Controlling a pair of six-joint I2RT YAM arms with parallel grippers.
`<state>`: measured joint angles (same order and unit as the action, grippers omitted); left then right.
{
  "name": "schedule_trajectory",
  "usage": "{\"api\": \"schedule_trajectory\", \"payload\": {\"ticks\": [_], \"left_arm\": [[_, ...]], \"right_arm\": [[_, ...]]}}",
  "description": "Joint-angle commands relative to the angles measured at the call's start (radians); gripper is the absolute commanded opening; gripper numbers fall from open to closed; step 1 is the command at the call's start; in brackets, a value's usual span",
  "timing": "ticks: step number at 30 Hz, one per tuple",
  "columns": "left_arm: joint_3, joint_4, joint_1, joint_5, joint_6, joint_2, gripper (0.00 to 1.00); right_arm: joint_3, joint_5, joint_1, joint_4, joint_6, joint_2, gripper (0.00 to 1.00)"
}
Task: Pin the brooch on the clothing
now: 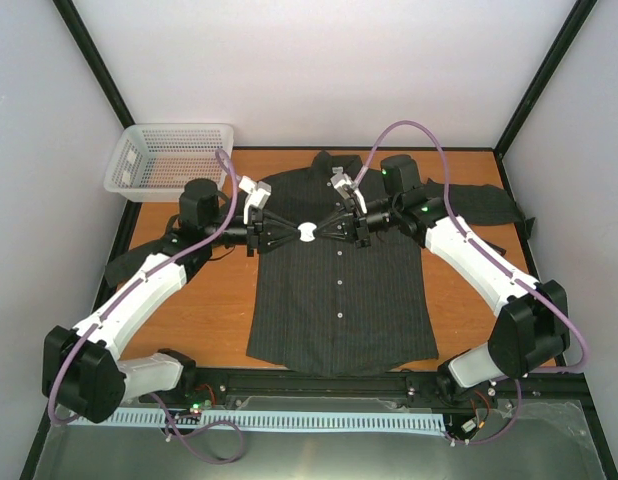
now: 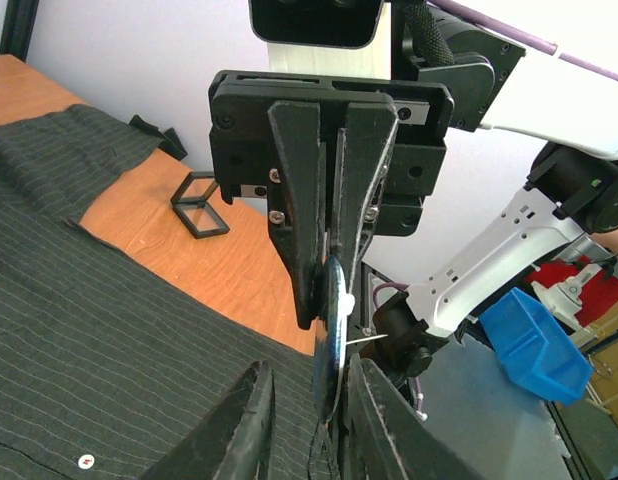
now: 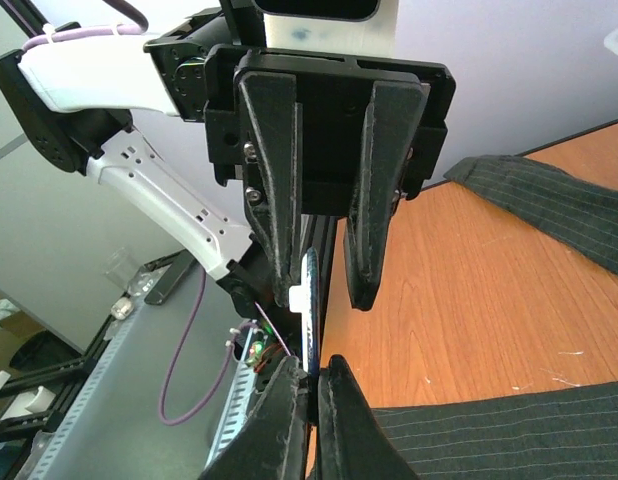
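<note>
The clothing [image 1: 339,295], a dark pinstriped shirt with white buttons, lies flat on the orange table, collar at the far side. Both grippers meet tip to tip above its chest. The brooch [image 1: 307,232], a small round disc with a white back, hangs between them. My right gripper [image 3: 314,368] is shut on the rim of the brooch [image 3: 310,300]. My left gripper [image 2: 309,375] stands partly open around the opposite edge of the brooch [image 2: 334,320]; one finger [image 2: 244,425] is clear of the disc and the other lies close against it. A thin pin sticks out from the disc's back.
A white mesh basket [image 1: 169,157] sits at the table's back left corner. The shirt's sleeves spread out to both sides, the right one [image 1: 489,200] toward the back right. A small black hexagonal frame [image 2: 199,203] lies on the bare table [image 2: 219,260] beside the shirt.
</note>
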<state>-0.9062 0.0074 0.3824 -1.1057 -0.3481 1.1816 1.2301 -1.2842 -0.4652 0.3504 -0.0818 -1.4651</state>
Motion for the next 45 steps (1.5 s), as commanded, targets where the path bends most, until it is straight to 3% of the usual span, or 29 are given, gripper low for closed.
{"api": "schedule_trajectory", "payload": {"ticks": [1, 21, 27, 30, 32, 34, 39, 45], "left_arm": [[-0.051, -0.019, -0.003, -0.038, 0.039, 0.015, 0.22], [-0.066, -0.040, -0.004, -0.049, 0.053, 0.033, 0.09], [-0.073, -0.052, -0.002, -0.031, 0.057, 0.033, 0.01], [-0.064, -0.061, -0.002, 0.079, 0.057, 0.007, 0.01], [-0.055, -0.077, -0.002, 0.187, 0.057, -0.015, 0.01], [-0.054, -0.103, -0.002, 0.315, 0.041, -0.031, 0.01], [-0.055, -0.191, -0.002, 0.603, -0.040, -0.033, 0.01], [-0.108, -0.381, -0.003, 0.850, -0.132, 0.063, 0.01]], "right_arm": [[0.026, -0.021, 0.004, 0.006, -0.012, -0.009, 0.03], [0.025, -0.014, 0.004, -0.008, 0.003, -0.015, 0.03], [0.026, 0.015, 0.004, -0.014, 0.013, -0.016, 0.03], [0.015, 0.097, 0.003, -0.014, 0.025, -0.011, 0.06], [-0.002, 0.179, 0.003, -0.020, 0.038, 0.001, 0.18], [-0.030, 0.285, 0.004, -0.038, 0.063, 0.019, 0.22], [-0.080, 0.585, 0.003, -0.062, 0.122, 0.041, 0.51], [-0.037, 0.850, 0.002, -0.011, 0.131, -0.061, 0.62]]}}
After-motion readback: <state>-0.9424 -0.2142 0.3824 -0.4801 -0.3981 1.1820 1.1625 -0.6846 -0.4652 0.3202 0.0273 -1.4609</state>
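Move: The brooch, already gripped at one edge by the right hand, lies about 2 cm to the left hand's right and about 2 cm to the right hand's left, level with both. On the shirt some 30 cm below, the red tab is roughly 21 cm ahead and 14 cm right of the left hand. The shirt button is about 14 cm ahead and 9 cm right of the left hand. Left fingers close on the brooch, right ones open; both hands swing some 8 cm forward and down, parting. ##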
